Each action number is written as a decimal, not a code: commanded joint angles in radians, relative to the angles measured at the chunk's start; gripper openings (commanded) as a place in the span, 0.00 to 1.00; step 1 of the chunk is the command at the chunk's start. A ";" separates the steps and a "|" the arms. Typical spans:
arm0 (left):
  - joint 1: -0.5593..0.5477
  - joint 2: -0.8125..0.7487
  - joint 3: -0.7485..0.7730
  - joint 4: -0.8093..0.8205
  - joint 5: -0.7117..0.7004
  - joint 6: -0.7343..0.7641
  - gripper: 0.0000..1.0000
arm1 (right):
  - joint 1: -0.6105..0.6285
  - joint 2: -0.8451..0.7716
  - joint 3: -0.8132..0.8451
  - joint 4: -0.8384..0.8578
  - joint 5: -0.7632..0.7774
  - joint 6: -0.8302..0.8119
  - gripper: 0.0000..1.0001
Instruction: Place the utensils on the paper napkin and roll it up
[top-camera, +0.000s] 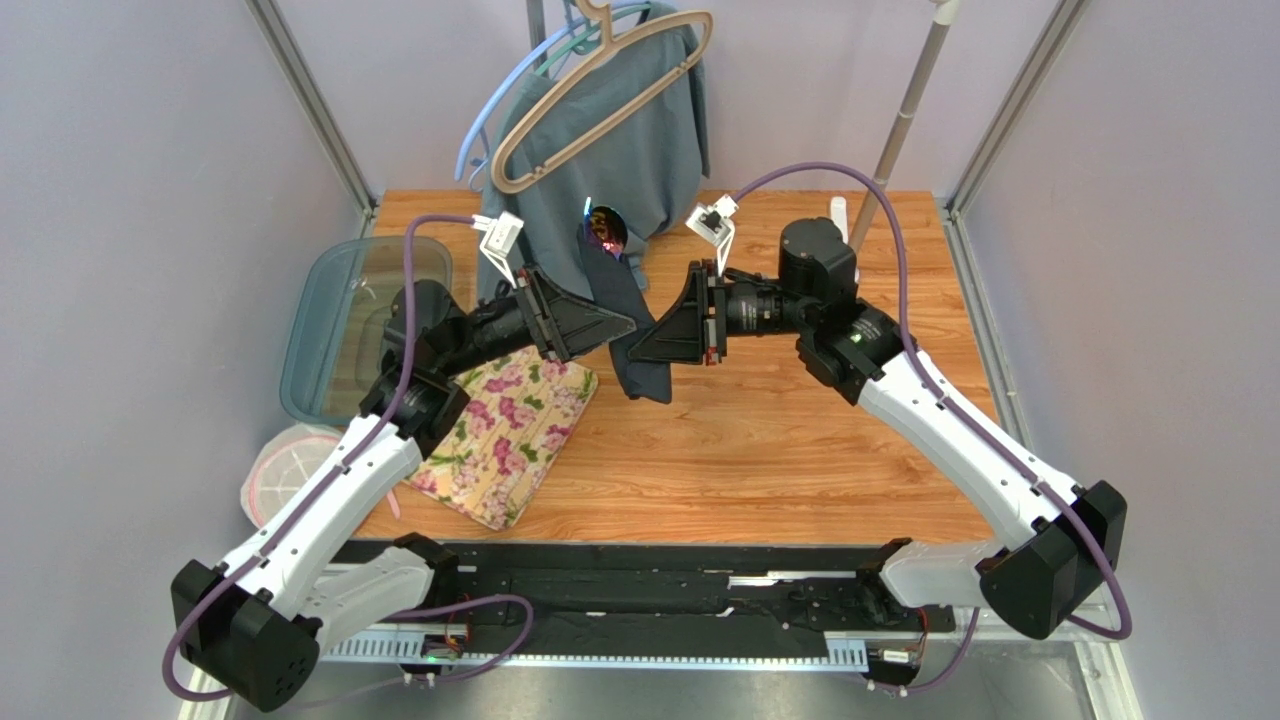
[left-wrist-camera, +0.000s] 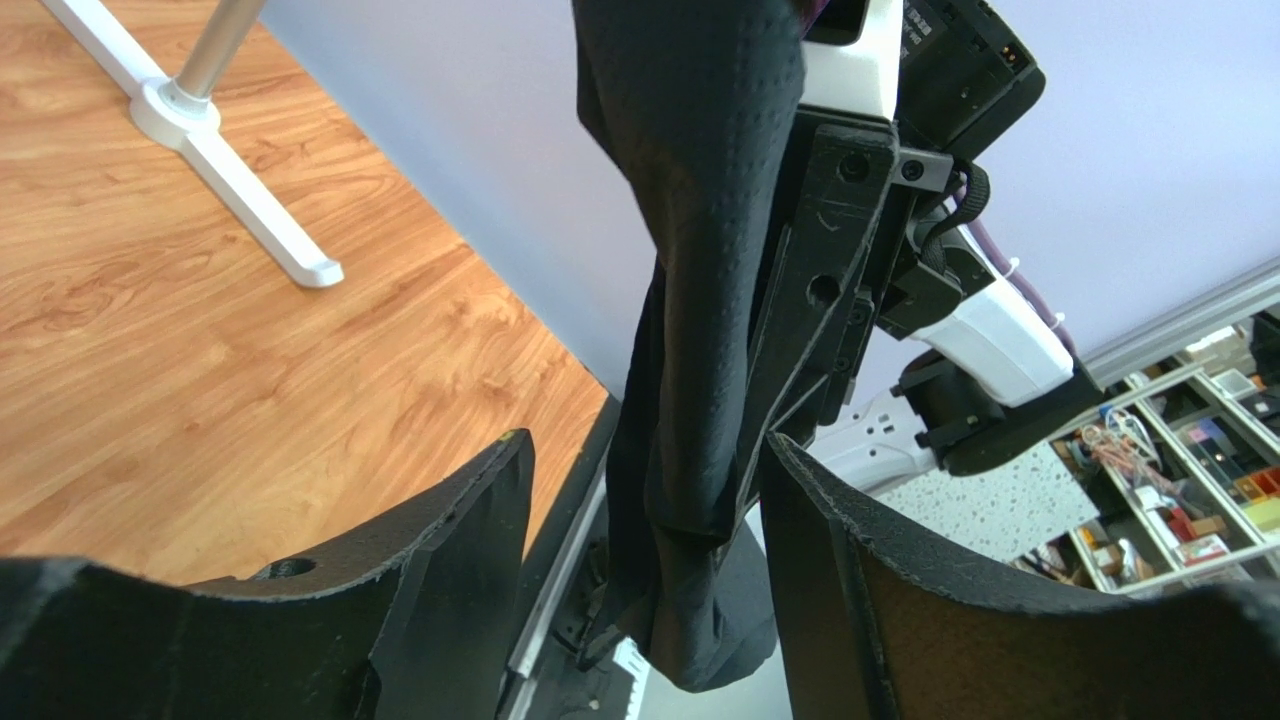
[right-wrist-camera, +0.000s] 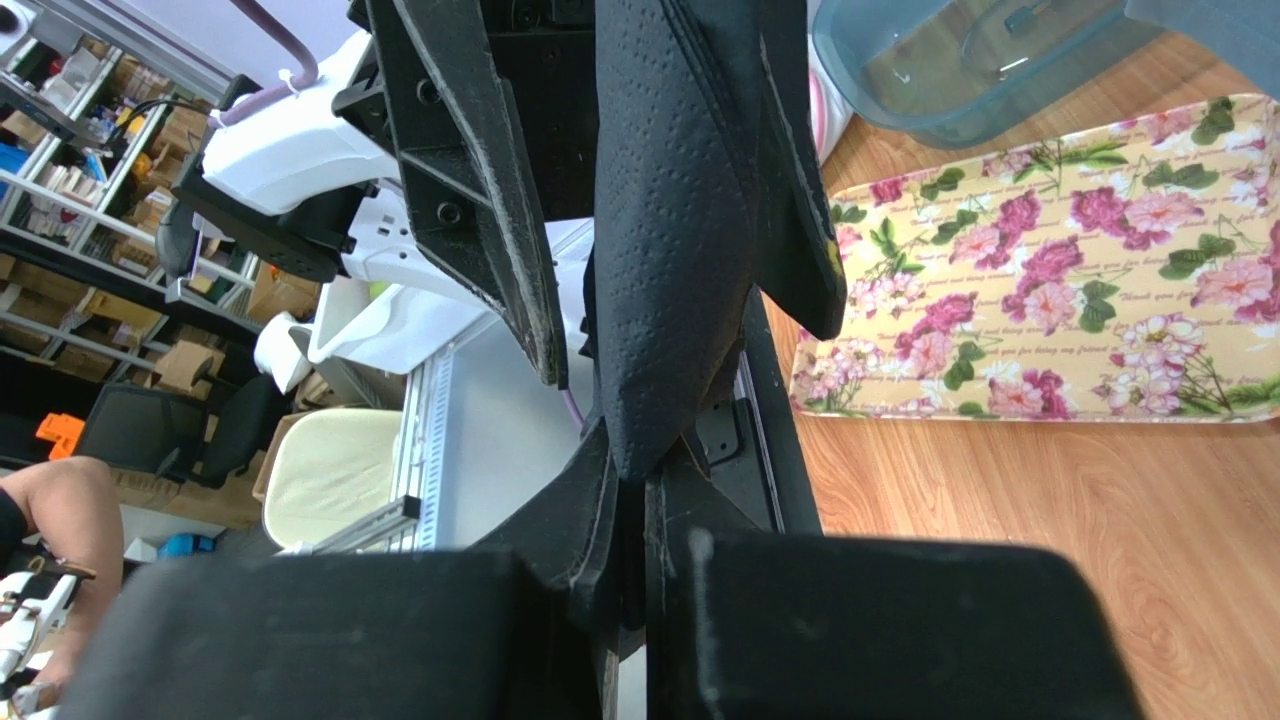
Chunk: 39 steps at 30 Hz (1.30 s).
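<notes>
The black paper napkin (top-camera: 643, 369) hangs as a long rolled bundle above the middle of the table, between the two arms. An iridescent utensil (top-camera: 607, 227) end pokes out of its top; the rest of the utensils are hidden inside. My right gripper (right-wrist-camera: 639, 473) is shut on the napkin (right-wrist-camera: 661, 225), pinching its embossed roll. My left gripper (left-wrist-camera: 646, 450) is open, its two fingers standing on either side of the napkin (left-wrist-camera: 691, 225) without touching it. In the top view, the left gripper (top-camera: 604, 321) and right gripper (top-camera: 649, 342) face each other almost tip to tip.
A floral mat (top-camera: 511, 435) lies under the left arm. A clear teal container (top-camera: 338, 323) and a pink-rimmed dish (top-camera: 283, 468) sit at the left edge. A grey-teal garment (top-camera: 631, 135) hangs on hangers at the back, beside a white stand pole (top-camera: 902, 120).
</notes>
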 joint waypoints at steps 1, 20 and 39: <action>0.002 -0.021 -0.009 0.072 0.007 -0.028 0.66 | 0.001 -0.037 0.054 0.134 0.009 0.038 0.00; -0.004 0.011 0.012 0.153 0.001 -0.156 0.48 | 0.004 -0.011 0.020 0.312 0.006 0.129 0.00; 0.003 -0.007 0.031 0.150 0.028 -0.078 0.00 | 0.013 -0.011 -0.001 0.261 0.003 0.058 0.04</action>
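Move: The rolled-up napkin is already between the left hand's open jaws: its middle lies roughly 1 cm ahead of that hand and 1 cm to its right, level with it. The utensil heads stick out of the far end about 10 cm ahead and 2 cm to the left, at about hand height, and the flowered tray lies 17 cm to the left and some 35 cm below. The right hand still pinches the roll near its rear end, the roll's middle about 4 cm ahead and 3 cm to its left. The right hand keeps its shut grip on the rolled napkin and carries it up about 3 cm over the first half, its left-pointing fingertips tipping up some 5 to 10 degrees, then barely moves. The left hand rises about as far around the roll, its fingertips also tilting up slightly, and narrows its jaws slowly at first, then snaps them almost shut near the top to pinch the napkin just ahead of the right fingers. ##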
